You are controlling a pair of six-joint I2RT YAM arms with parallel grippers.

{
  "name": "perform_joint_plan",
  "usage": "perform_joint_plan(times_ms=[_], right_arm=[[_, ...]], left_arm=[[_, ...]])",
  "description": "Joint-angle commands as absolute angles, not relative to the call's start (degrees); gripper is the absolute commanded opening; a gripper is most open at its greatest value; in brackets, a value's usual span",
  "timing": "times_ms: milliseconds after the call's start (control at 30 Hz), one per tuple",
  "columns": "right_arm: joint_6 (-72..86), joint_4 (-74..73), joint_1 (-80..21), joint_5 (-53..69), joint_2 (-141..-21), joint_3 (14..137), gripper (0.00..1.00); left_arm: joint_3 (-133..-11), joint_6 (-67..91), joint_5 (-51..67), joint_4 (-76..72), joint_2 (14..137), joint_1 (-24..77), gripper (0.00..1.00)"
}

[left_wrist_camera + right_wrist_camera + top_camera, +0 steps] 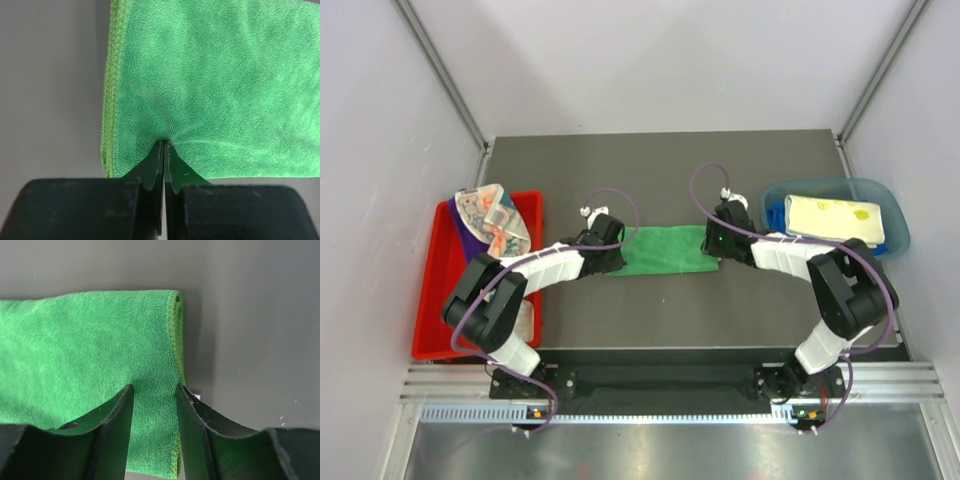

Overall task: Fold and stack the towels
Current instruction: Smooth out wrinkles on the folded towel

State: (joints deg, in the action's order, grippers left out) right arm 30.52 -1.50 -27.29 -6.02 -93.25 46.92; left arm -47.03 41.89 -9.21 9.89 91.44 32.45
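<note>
A green towel (665, 250) lies folded into a long strip on the dark table. My left gripper (620, 258) is at its left end. In the left wrist view the left gripper (164, 143) is shut on the green towel (215, 75), and the cloth puckers at the tips. My right gripper (710, 243) is at the towel's right end. In the right wrist view the right gripper (154, 389) stands open, with the green towel (85, 345) lying flat between its fingers by the stitched edge.
A red tray (430, 290) at the left holds a white towel with orange print (492, 218) over a purple towel (465, 232). A translucent blue bin (900, 225) at the right holds a pale yellow towel (835, 218) and a blue towel (777, 215).
</note>
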Motion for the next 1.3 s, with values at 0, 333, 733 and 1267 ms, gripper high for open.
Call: perform_joint_plan(times_ms=[0, 333, 733, 1267], right_arm=[[28.4, -2.2, -24.9, -7.8, -96.9, 48.9, 0.4], [27.7, -2.0, -22.5, -5.7, -94.3, 47.6, 0.39], [25.5, -4.8, -21.4, -4.5, -84.4, 47.2, 0.58], [24.1, -6.4, -25.8, 0.3, -94.5, 52.4, 0.69]], left_arm=[[-45.0, 41.3, -13.0, 14.8, 90.5, 32.3, 0.0], [-46.2, 38.9, -11.2, 17.1, 89.2, 32.2, 0.0], [-59.0, 35.2, -7.1, 18.9, 87.1, 33.0, 0.26], [-60.1, 32.5, -5.7, 21.6, 77.2, 33.6, 0.29]])
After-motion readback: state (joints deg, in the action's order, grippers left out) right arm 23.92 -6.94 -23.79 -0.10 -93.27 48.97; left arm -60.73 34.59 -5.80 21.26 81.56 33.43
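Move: The green folded towel lies flat beneath both my hands. Its middle is about 9 cm to the right of my left fingertips and 4 cm farther out. From my right hand its middle is some 11 cm to the left and roughly level. The towel's small white label peeks out about 2 cm to the right of my right hand point, and the yellow towel in the clear bin is about 26 cm to the right and 8 cm farther out. My left hand, its shut fingertips still on the towel near the near-left corner, eases back about 1 cm, then comes free and rises some 12 cm, drifting right and a little forward while the fingers part slightly. Meanwhile my right hand slides about 2 cm forward and right, hops up nearly 4 cm and comes back down at the towel's right edge, opening wider so the fingers straddle edge and label. ##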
